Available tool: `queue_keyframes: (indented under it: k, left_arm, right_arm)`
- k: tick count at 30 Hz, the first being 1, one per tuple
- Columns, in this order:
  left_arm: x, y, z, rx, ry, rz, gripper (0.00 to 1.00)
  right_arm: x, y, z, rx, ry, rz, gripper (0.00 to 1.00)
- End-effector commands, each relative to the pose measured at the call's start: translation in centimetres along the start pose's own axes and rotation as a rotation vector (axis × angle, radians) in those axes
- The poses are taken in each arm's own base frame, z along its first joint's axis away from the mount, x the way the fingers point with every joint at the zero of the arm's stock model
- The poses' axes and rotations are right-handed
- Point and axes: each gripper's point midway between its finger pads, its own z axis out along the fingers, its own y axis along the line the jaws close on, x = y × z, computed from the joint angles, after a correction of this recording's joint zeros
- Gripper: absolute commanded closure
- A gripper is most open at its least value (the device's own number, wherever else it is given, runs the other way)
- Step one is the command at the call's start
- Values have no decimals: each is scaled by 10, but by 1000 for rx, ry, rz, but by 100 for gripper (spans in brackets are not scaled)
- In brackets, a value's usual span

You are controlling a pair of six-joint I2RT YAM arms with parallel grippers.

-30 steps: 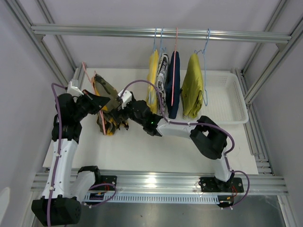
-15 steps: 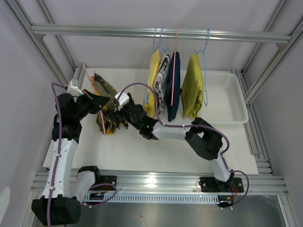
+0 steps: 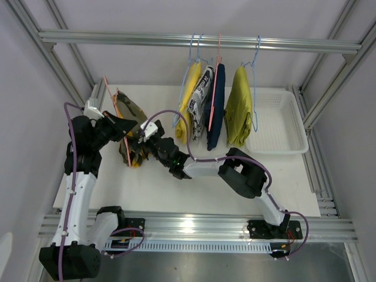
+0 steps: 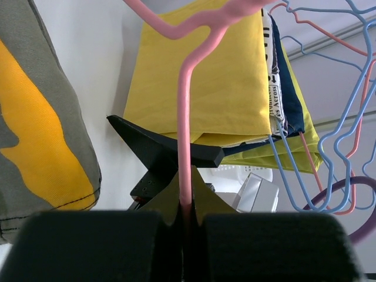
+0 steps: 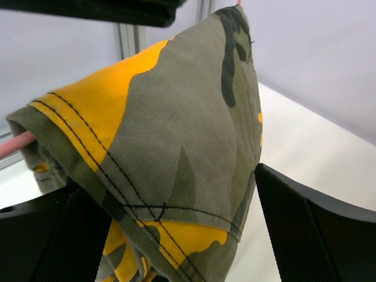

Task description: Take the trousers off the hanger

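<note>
The camouflage trousers (image 3: 131,154) hang folded over a pink hanger (image 3: 115,115) at the left of the table. My left gripper (image 3: 126,127) is shut on the hanger's wire (image 4: 184,147), which runs up from between its jaws (image 4: 185,208). My right gripper (image 3: 144,145) is open, and its two black fingers stand either side of the lower folded edge of the camouflage trousers (image 5: 176,147) without pinching the cloth (image 5: 188,235). The hanger's bar (image 5: 14,144) shows under the fold at the left of the right wrist view.
Yellow (image 3: 185,108), black-and-white (image 3: 202,100), navy (image 3: 216,111) and mustard (image 3: 239,108) trousers hang on hangers from the overhead rail (image 3: 200,40). A white basket (image 3: 285,147) sits at the back right. My right arm stretches beneath the hanging trousers.
My right arm has reached further left, bringing its open fingers around the camouflage trousers. The yellow trousers have swung a little. The left gripper has stayed put.
</note>
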Motion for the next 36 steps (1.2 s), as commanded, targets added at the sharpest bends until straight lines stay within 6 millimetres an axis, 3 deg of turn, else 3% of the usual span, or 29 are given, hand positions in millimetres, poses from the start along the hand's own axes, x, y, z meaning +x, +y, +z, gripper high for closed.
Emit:
queue_keyframes:
  k: [1,9,12,18,21,22,25,28,33,36]
  left_arm:
    - [-21,-21,-3,89,-73,83,99]
    - [-20,-22,-3,99,-70,83,99]
    - [-19,-21,-1,99,-63,77,99]
    - [-19,-22,-1,103,-64,79,99]
    - [-19,-21,0,104,-62,77,99]
    - [-18,-21,0,105,-58,75,99]
    - [-18,-21,0,105,-58,75,99]
    - [-17,-21,0,107,-54,74,99]
    - [-18,-18,2,96,-54,70,99]
    - [-16,-16,3,91,-49,67,99]
  right_arm:
    - [-33,3,8,53,-141,13,1]
    - [-41,6,7,104,-208,16,1]
    - [-44,4,5,111,-218,29,12]
    - [-51,3,2,99,-229,64,38]
    - [-51,3,3,86,-224,71,56]
    - [-50,5,4,71,-221,84,71]
    - [-47,4,5,55,-209,101,95]
    - [-50,4,4,54,-215,110,100]
    - [-52,1,0,59,-207,107,100]
    - [-62,-5,-6,82,-200,119,100]
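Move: The camouflage trousers hang between the right hand's wide-open fingers, their middle some 4 cm ahead, 4 cm to its left and about 2 cm above; the pink hanger's middle is roughly 5 cm ahead, 8 cm left and 7 cm higher. The yellow trousers hang about 12 cm ahead, 15 cm to the right and 6 cm up. From the left hand, the camouflage trousers lie level fore and aft, 3 cm left and 12 cm below. Upward by almost 2 cm and about 1 cm left, the right hand eases into the hanging cloth with a slight wrist roll, its fingers closing from wide open to nearly shut and pinching the camouflage trousers' hem; it then sinks about half a centimetre, still gripping. The left hand stays in place and keeps its pinch on the pink hanger. ##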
